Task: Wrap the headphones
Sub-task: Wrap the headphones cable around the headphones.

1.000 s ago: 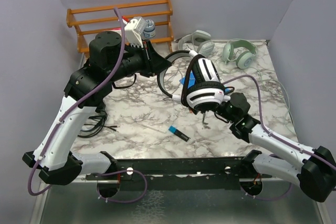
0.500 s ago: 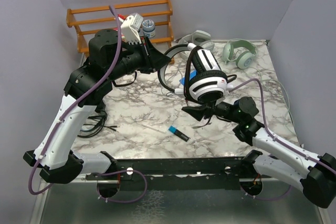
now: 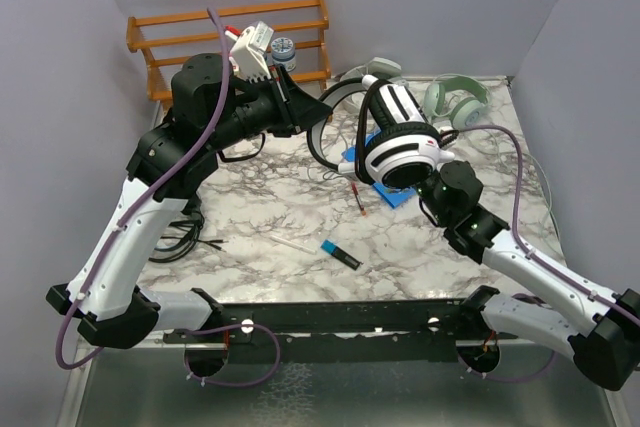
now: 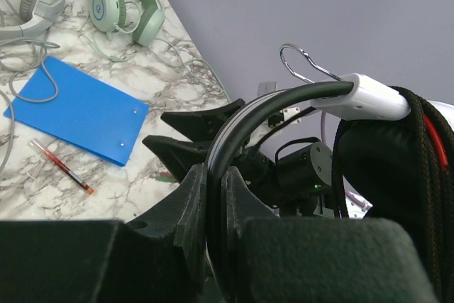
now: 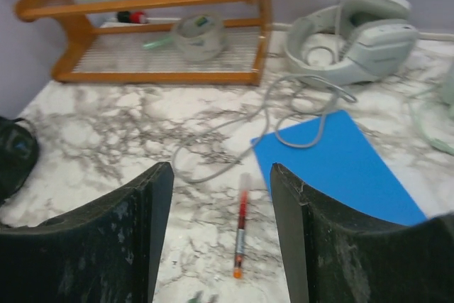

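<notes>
The white-and-black headphones (image 3: 400,142) hang in the air above the table's middle. My left gripper (image 3: 300,112) is shut on their black headband (image 4: 237,129), which runs between the jaws in the left wrist view. A black braided cord (image 4: 425,182) lies wound round the ear cups (image 4: 383,168). My right gripper (image 5: 221,225) is open and holds nothing. It sits low beneath the ear cups, mostly hidden by them from above, with its wrist (image 3: 452,189) showing. Its dark fingers (image 4: 202,120) appear behind the headband in the left wrist view.
A red pen (image 5: 241,228) and a blue sheet (image 5: 340,168) lie on the marble table (image 3: 270,217) under the right gripper. Grey-white headphones (image 3: 375,75) and pale green headphones (image 3: 455,102) rest at the back. A wooden rack (image 3: 230,37) stands back left. A marker (image 3: 340,254) and black cables (image 3: 180,237) lie nearer.
My right gripper has moved from the near side of the ear cups back and right, ending beneath them. The left gripper and the headphones rose slightly.
</notes>
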### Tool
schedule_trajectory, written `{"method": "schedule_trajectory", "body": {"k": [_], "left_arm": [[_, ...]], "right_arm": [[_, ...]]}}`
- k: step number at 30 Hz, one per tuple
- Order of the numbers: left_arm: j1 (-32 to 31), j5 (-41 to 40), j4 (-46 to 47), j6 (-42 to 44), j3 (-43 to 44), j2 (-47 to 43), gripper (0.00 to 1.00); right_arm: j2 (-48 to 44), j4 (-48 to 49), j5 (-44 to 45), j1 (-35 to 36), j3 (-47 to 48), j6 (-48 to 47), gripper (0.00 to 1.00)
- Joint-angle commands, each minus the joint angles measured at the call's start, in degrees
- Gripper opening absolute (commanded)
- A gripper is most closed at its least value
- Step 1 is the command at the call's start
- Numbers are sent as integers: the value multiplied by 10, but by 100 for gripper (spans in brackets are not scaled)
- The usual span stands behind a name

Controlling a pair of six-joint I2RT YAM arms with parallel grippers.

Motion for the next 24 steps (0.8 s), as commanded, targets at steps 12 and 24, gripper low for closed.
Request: {"method": "schedule_trajectory", "body": {"k": [12,24], "left_arm": [[-1,36,63,-31,0,-14,0],[-1,-5,63,-24,-5,-4,0]], "right_arm": [[47,-186,197,-25,83,22,93],[-140,-151,76,-26,-18,-15,90]]}}
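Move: The cable end with the green and pink plugs hangs about 7 cm below the right hand, some 2 cm to its right and 1 cm back. The headphones' ear cups are roughly 18 cm above this hand, 9 cm back and 11 cm left; the blue folder lies 15 cm ahead, 3 cm left, 26 cm below. From the left hand, the cable end is some 22 cm right, 7 cm ahead, 27 cm below. Empty right hand opens wide, swinging about 7 cm right from beneath the headphones, dipping forward, then rising back. ##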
